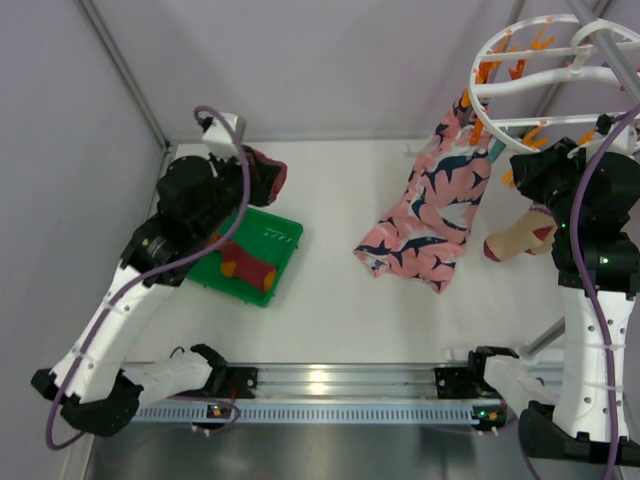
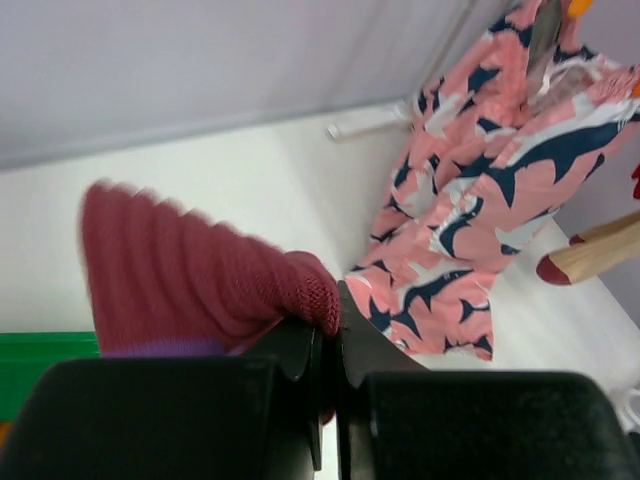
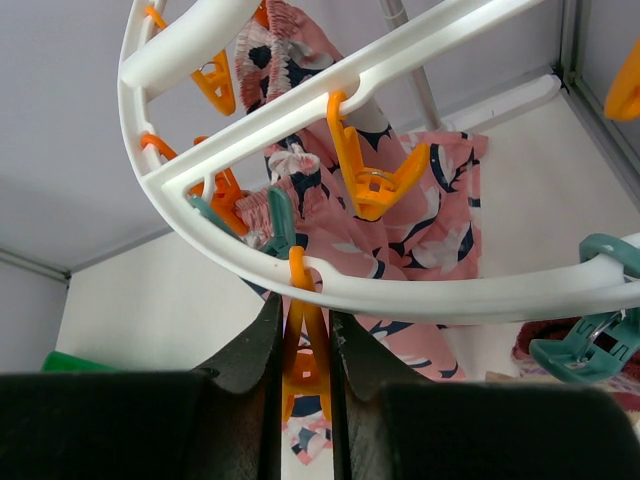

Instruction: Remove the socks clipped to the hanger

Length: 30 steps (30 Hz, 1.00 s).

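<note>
My left gripper (image 1: pixel 252 168) is shut on a maroon ribbed sock (image 1: pixel 268 170) and holds it above the far edge of the green tray (image 1: pixel 285 240). In the left wrist view the sock (image 2: pixel 200 270) bulges left out of the shut gripper (image 2: pixel 338 310). The white round hanger (image 1: pixel 545 60) hangs at the far right. My right gripper (image 1: pixel 545 170) reaches up under it. In the right wrist view this gripper (image 3: pixel 305 320) is shut on an orange clip peg (image 3: pixel 305 355) hanging from the hanger's outer ring (image 3: pixel 420 295). A tan sock (image 1: pixel 515 242) with a maroon toe hangs below the hanger.
A red sock with orange patches (image 1: pixel 245 262) lies in the green tray. A large pink cloth with navy and white print (image 1: pixel 430 210) hangs from the hanger down to the table. Grey frame poles (image 1: pixel 125 70) stand at the back left and right. Teal pegs (image 3: pixel 590 340) hang nearby.
</note>
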Motion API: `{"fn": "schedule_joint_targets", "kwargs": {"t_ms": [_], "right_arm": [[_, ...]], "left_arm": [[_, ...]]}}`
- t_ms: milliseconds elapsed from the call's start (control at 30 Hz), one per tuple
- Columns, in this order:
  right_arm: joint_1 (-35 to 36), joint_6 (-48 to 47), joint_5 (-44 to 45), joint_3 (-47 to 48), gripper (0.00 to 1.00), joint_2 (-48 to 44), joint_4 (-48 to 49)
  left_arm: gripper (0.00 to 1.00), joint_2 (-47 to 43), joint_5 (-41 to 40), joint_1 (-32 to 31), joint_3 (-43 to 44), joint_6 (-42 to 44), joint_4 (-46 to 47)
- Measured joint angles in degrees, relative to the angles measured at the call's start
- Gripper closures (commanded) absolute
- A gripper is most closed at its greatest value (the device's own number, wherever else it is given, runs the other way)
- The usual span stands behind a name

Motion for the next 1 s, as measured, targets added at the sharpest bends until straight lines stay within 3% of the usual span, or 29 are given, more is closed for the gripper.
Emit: {"fn": "schedule_joint_targets", "kwargs": {"t_ms": [200,500,1000], "right_arm": [[0.0,-0.1,-0.2,0.0,1.0,0.0,0.0],[0.0,0.0,-2.1,-1.2,1.0,-0.4,1.0],[0.0,0.5,-6.3,-2.7,1.0,-0.3,3.9]], "left_arm": [[1.0,-9.4,-12.7,-0.6,-3.4,5.9,-1.3],[1.0,-8.9,-25.7,-0.5,-18.1,4.2,-7.7],[1.0,-7.6,-30.4,1.8,-22.6,-0.5,-9.5]]}}
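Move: The green tray I'm carrying the maroon sock to lies about 16 cm left of my left hand, 4 cm farther out and some 37 cm below; the striped sock already in it is roughly 14 cm left, level with me. My right hand has the orange clip at its fingertips, with a teal clip holding the cream socks about 11 cm to the right; the tray is some 60 cm to its left and 5 cm ahead. Keeping my left fingers shut on the maroon sock, I swing left and slightly up, then sink about 18 cm from that high point to come over the tray, easing off near the end while the hand turns some 30 degrees counter-clockwise and tips down. My right hand keeps the orange clip between its fingers and drifts about 2 cm left, turning slightly counter-clockwise. ##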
